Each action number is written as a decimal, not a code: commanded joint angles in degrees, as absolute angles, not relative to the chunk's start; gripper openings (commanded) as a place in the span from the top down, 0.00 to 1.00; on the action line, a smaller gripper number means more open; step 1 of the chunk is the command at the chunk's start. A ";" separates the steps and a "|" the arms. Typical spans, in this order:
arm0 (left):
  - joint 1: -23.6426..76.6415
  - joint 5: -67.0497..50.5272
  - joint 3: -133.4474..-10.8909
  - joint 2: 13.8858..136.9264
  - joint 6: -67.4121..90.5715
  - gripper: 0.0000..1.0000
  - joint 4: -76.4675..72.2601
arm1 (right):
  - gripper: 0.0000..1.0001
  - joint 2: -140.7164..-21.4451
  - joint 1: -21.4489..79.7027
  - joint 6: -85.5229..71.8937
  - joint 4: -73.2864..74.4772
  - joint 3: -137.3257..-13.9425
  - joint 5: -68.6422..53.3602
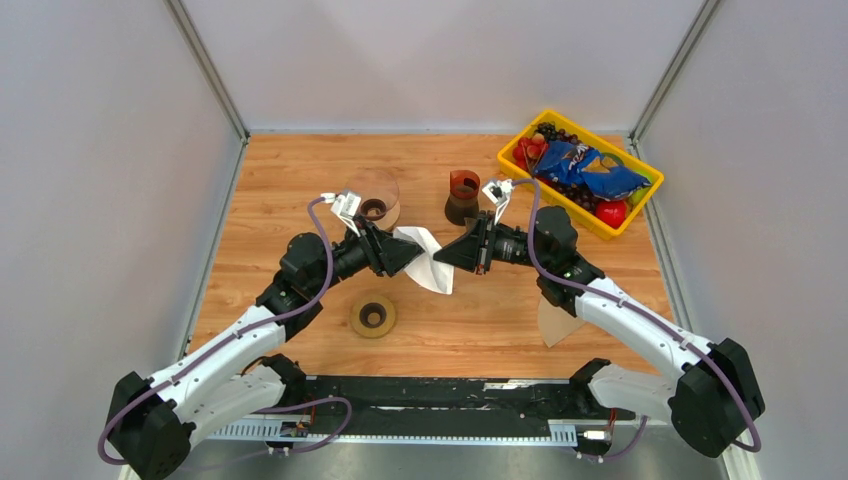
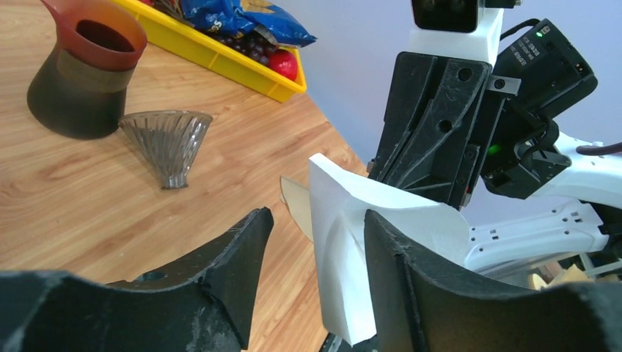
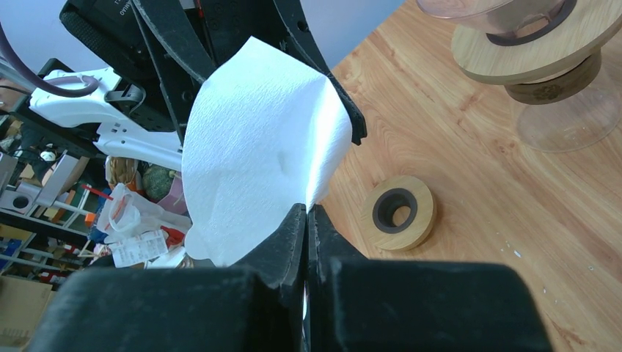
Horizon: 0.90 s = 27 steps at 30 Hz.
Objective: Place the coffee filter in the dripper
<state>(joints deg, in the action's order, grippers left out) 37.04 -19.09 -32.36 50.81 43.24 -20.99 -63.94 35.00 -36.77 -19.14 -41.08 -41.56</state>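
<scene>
The white paper coffee filter (image 1: 432, 268) hangs above the table's middle between both grippers. My right gripper (image 1: 450, 254) is shut on one edge of it; in the right wrist view the filter (image 3: 257, 147) fans out from the closed fingertips (image 3: 308, 209). My left gripper (image 2: 317, 216) is open around the filter's (image 2: 339, 249) other side. The paper lies against one finger (image 2: 396, 249), with a gap to the other. A clear glass dripper (image 3: 506, 11) in a wooden collar sits on a glass stand at the back left (image 1: 374, 196). A ribbed clear cone (image 2: 167, 143) stands beside a brown cup (image 2: 81, 81).
A loose wooden ring (image 1: 373, 316) lies on the table near the left arm. A tan paper filter (image 1: 556, 322) lies under the right arm. A yellow tray (image 1: 520, 166) of snacks and fruit stands at the back right. Walls enclose the table on three sides.
</scene>
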 commanded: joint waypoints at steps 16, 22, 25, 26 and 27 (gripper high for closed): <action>37.39 -15.91 -34.72 50.41 42.64 0.87 -16.01 | 0.58 -65.83 34.90 -37.64 -19.62 -43.67 -40.29; 37.35 -11.40 -36.63 51.01 43.73 0.97 -9.41 | 0.22 -66.91 34.83 -35.43 -16.08 -44.06 -37.35; 37.35 -7.21 -39.29 52.20 45.07 1.00 -2.13 | 0.00 -65.87 34.80 -32.03 -12.01 -44.21 -32.29; 37.35 -6.39 -39.95 53.13 45.79 1.00 -0.36 | 0.00 -65.38 34.86 -30.45 -11.13 -44.01 -31.21; 37.35 -5.97 -41.36 53.68 46.23 1.00 2.88 | 0.00 -64.69 35.00 -28.83 -10.48 -43.80 -29.82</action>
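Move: The coffee filter hangs right at the left hand, its middle about 2 cm back, 2 cm to the right and 1 cm below. The dripper on its stand is some 14 cm ahead, 8 cm left and 10 cm lower; the loose wooden ring lies 4 cm back, 10 cm left and 26 cm below. For the right hand, which pinches the filter's edge, the filter's middle is about 4 cm left, 1 cm back and 1 cm down; the ribbed glass stands 17 cm ahead, 10 cm right, 24 cm below. Hold the left gripper still and shut its half-open fingers on the filter, then open the right fingers wide to hand it over. As they open, lower both hands about 3 cm and ease them some 2 cm forward, drawing the left slightly left towards the dripper as well and turning its wrist roughly 15 degrees, with its fingers tipping downward. ##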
